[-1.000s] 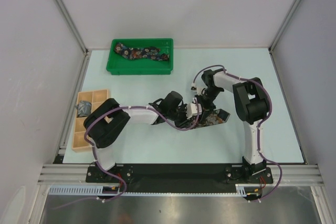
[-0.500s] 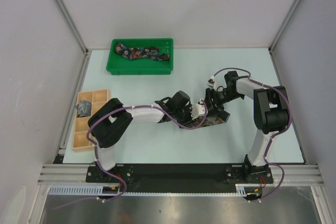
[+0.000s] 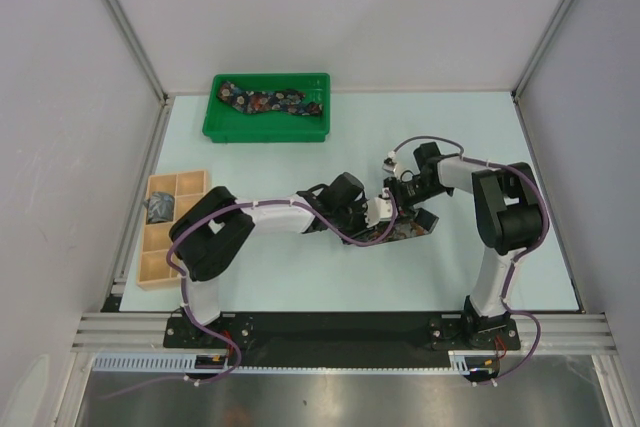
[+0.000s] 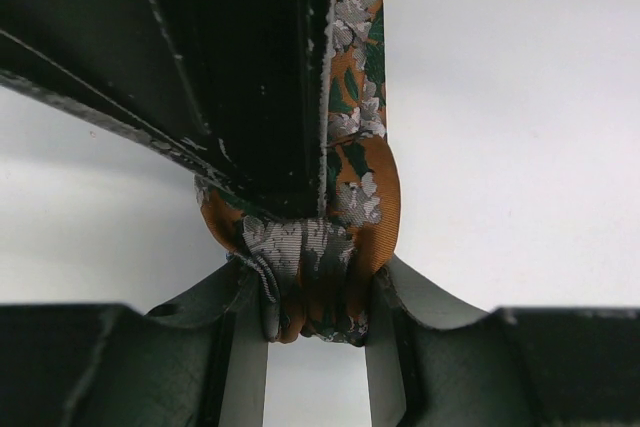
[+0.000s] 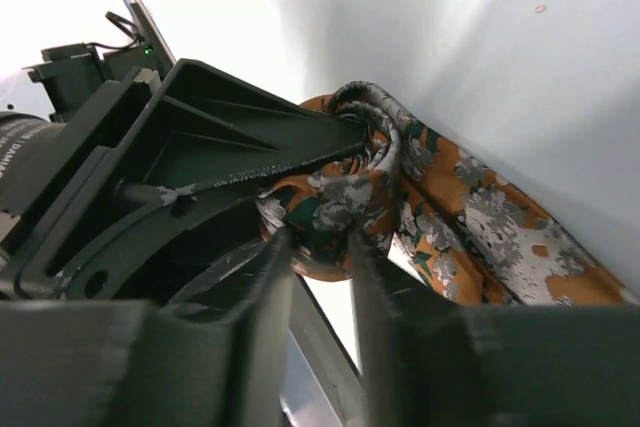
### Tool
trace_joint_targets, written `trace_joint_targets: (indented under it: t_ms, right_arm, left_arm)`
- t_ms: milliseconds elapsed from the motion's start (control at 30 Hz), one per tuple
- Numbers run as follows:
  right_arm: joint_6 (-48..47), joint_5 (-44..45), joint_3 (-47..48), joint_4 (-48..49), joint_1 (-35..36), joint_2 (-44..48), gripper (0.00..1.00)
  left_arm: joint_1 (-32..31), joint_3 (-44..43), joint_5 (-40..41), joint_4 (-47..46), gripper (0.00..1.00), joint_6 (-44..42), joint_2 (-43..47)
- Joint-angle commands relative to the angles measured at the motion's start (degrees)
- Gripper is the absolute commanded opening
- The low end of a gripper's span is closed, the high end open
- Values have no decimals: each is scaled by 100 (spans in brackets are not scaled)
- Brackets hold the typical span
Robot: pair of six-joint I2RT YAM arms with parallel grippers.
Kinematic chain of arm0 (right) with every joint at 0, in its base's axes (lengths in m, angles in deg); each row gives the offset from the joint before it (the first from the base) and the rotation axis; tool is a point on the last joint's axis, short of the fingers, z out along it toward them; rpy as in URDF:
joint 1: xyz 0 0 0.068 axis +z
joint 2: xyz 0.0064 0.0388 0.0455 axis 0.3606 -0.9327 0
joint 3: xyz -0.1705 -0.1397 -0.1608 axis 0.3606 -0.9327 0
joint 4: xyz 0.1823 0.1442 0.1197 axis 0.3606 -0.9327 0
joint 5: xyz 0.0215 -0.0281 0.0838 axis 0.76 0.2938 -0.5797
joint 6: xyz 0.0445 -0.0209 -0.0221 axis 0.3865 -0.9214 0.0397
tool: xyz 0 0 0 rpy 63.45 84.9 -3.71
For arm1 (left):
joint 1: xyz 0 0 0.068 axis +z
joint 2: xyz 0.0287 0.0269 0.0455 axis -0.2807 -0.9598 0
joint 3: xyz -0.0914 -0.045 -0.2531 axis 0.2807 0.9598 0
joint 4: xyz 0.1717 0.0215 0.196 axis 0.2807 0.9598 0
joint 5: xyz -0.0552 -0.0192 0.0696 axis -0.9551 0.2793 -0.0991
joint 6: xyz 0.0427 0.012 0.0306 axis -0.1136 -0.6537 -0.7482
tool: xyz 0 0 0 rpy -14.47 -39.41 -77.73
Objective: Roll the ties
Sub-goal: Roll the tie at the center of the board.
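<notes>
The rust-brown tie (image 3: 400, 229) lies mid-table, one end wound into a small roll. My left gripper (image 3: 377, 213) is shut on this roll (image 4: 318, 272) from one side. My right gripper (image 3: 394, 194) is closing on the same roll (image 5: 335, 209) from the other side, and its dark finger (image 4: 240, 77) crosses the left wrist view. The tie's flat tail (image 5: 480, 237) trails off across the table. The dark navy floral tie (image 3: 272, 101) lies in the green tray (image 3: 215, 127). The grey-blue tie (image 3: 159, 208) sits rolled in the wooden box (image 3: 150, 267).
The green tray stands at the back left. The tan compartment box sits along the left edge. Both arms meet at the middle of the pale table (image 3: 300, 277). Frame posts and white walls close in the sides.
The right arm's elbow has swung to the right while its gripper stayed at the roll. The left gripper has stayed at the roll.
</notes>
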Motion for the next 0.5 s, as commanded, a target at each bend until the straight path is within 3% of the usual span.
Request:
trace_joint_targets:
  t_ms: [0, 33, 100, 167, 200, 233, 333, 433, 467]
  right_arm:
    - [-210, 315, -88, -46, 113, -41, 24]
    - [-263, 385, -97, -90, 113, -50, 12]
    - [-307, 579, -106, -125, 70, -111, 0]
    - [-368, 675, -132, -143, 35, -173, 0]
    - [-395, 737, -141, -134, -1, -199, 0]
    - [-413, 790, -141, -90, -18, -226, 0]
    - [-465, 1150, -167, -11, -71, -357, 0]
    - [-492, 1352, -194, -20, -133, -489, 0]
    - [-483, 1414, -194, -28, -141, -516, 0]
  left_arm:
    - [-94, 161, 344, 428, 16, -75, -542]
    - [-94, 170, 353, 402, 17, -58, -550]
    - [-86, 196, 344, 349, 20, 12, -507]
    - [-42, 249, 301, 235, 27, 118, -428]
    - [-7, 327, 248, 69, 37, 284, -367]
    - [54, 398, 169, -63, 42, 398, -175]
    - [493, 758, -812, -817, 60, 934, 343]
    - [617, 1048, -1149, -1592, 71, 1366, 670]
    - [618, 1118, -1315, -1907, 80, 1488, 697]
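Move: The rolled tie is already between the left fingers, its middle at the left hand point. From the right hand the roll lies about 2 cm to the left, 1 cm back and 3 cm below. The unrolled tail runs to the right along the board; its far end is some 13 cm to the right of the left hand and 2 cm ahead, roughly 2 cm below it. The roll changes hands: the half-open right fingers shut completely on its upper edge, pinching the cloth, and the right hand then sinks about 1 cm with it. Only after that do the left fingers open wide and let go of the roll's two ends, the left hand easing about 1 cm to the left and tilting some 10 degrees. ##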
